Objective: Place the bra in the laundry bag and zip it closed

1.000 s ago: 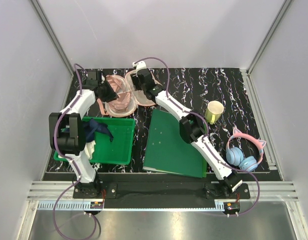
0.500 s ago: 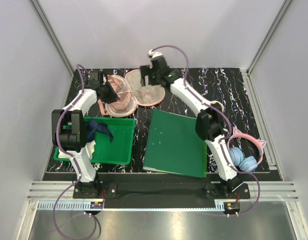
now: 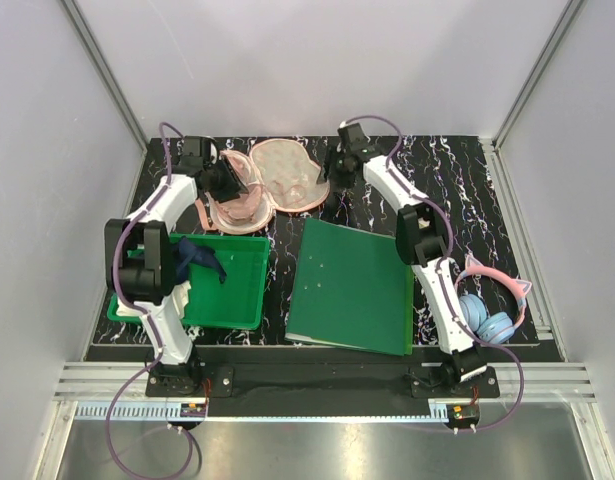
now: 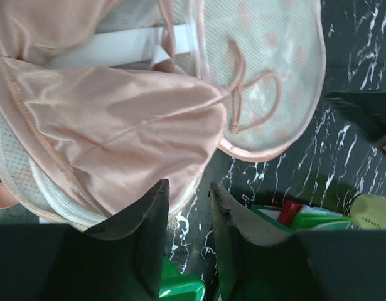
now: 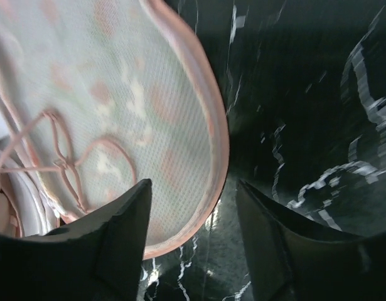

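The laundry bag [image 3: 287, 180] lies unzipped at the back of the table, its mesh lid [image 5: 117, 94] folded flat to the right. The shiny pink bra [image 4: 117, 125] fills the bag's left half [image 3: 237, 210], and one thin strap [image 4: 243, 94] trails onto the lid. My left gripper [image 4: 189, 188] hangs over the bra's near edge, jaws slightly apart with nothing between them; from above the left gripper [image 3: 224, 180] is at the bag's left side. My right gripper [image 5: 193, 188] is open and empty, straddling the lid's pink rim [image 5: 214, 132]; from above the right gripper [image 3: 335, 170] sits just right of the lid.
A green bin [image 3: 237, 290] holding a dark blue cloth [image 3: 199, 258] stands front left. A flat green board [image 3: 352, 285] lies in the middle. Pink and blue headphones [image 3: 487, 305] rest at the right. Grey walls close the table's back and sides.
My right arm swung right, off the bag's lid to its right edge; the lid now lies spread flat. My left gripper's jaws have parted a little by the bra.
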### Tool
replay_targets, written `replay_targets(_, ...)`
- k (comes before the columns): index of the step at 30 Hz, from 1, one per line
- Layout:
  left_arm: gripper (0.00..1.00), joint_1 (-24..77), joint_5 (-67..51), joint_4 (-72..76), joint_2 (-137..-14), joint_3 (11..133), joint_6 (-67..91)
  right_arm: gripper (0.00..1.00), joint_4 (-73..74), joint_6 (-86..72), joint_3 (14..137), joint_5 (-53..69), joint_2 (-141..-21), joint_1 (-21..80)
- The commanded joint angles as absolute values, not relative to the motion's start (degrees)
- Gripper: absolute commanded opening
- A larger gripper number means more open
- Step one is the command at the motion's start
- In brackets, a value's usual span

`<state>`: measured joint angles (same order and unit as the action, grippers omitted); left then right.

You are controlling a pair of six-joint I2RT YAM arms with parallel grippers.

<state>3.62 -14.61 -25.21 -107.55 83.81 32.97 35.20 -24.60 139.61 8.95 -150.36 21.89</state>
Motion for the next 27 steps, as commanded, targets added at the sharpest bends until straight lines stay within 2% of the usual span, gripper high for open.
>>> replay_targets(1,0.36,4.7,-16.3,-24.1,-100.3,81.7,30.9,0.60,36.8,-27.9,138.0,11.2,-149.4,23.2)
replay_targets(3,0.36,5.1,-15.6,-24.1,-98.5,80.4,30.4,0.52,37.4,-27.6,137.1,10.0,-149.4,23.3)
replay_targets(8,0.34,5.6,-15.6,-24.1,-94.1,76.6,30.4,0.45,40.1,-25.8,137.1,5.3,-150.6,24.0)
replay_targets(11,0.37,6.0,-15.5,-24.1,-92.5,75.5,30.1,0.36,41.3,-25.7,138.1,2.7,-151.8,24.5)
replay_targets(12,0.40,6.2,-15.3,-24.2,-91.9,75.4,29.9,0.35,42.3,-25.6,138.7,1.2,-152.3,24.8)
replay_targets(13,0.49,6.4,-15.3,-24.1,-91.8,75.5,29.7,0.31,42.7,-25.4,139.8,0.4,-153.0,25.0)
replay_targets(15,0.56,6.9,-14.8,-24.1,-91.7,76.1,29.0,0.25,43.1,-25.2,140.5,-2.6,-153.5,25.5)
replay_targets(16,0.59,7.0,-14.7,-23.8,-91.8,76.4,28.8,0.16,43.1,-25.1,141.1,-3.2,-153.5,25.7)
replay_targets(17,0.63,7.0,-15.5,-22.9,-92.3,76.9,29.3,0.11,43.1,-24.7,141.6,-3.8,-153.5,25.7)
replay_targets(19,0.64,7.1,-16.9,-21.1,-93.1,77.7,31.2,0.00,42.9,-23.8,142.6,-4.8,-152.8,25.9)
replay_targets(24,0.72,7.6,-19.7,-17.3,-97.0,82.1,38.3,0.00,37.2,-19.3,138.2,-8.2,-143.4,27.1)
replay_targets(27,0.72,7.6,-20.5,-15.6,-99.6,84.5,44.7,0.00,32.6,-16.7,133.9,-8.2,-137.9,28.0)
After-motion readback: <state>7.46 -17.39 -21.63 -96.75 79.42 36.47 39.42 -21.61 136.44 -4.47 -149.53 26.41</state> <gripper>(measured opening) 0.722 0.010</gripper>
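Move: The open mesh lid's right rim, part of the laundry bag, lies about 3 cm back from the right hand and 3 cm below it, with no sideways offset. The strap loop on the lid is some 11 cm to the hand's left and 3 cm back; the bra is roughly 25 cm left and 7 cm back. From the left hand that rim is about 24 cm right, 8 cm ahead and 9 cm lower; the bra is 4 cm ahead, 3 cm left, 6 cm down. Down and back by some 3 cm each way, the right hand settles over the lid's right rim, rolls about 15 degrees so its left side dips, and shuts its half-open fingers on the rim, pinching it. The left hand draws back and up off the bra, then swings right and forward while still rising, ending about 7 cm higher with its fingers opened wide. ##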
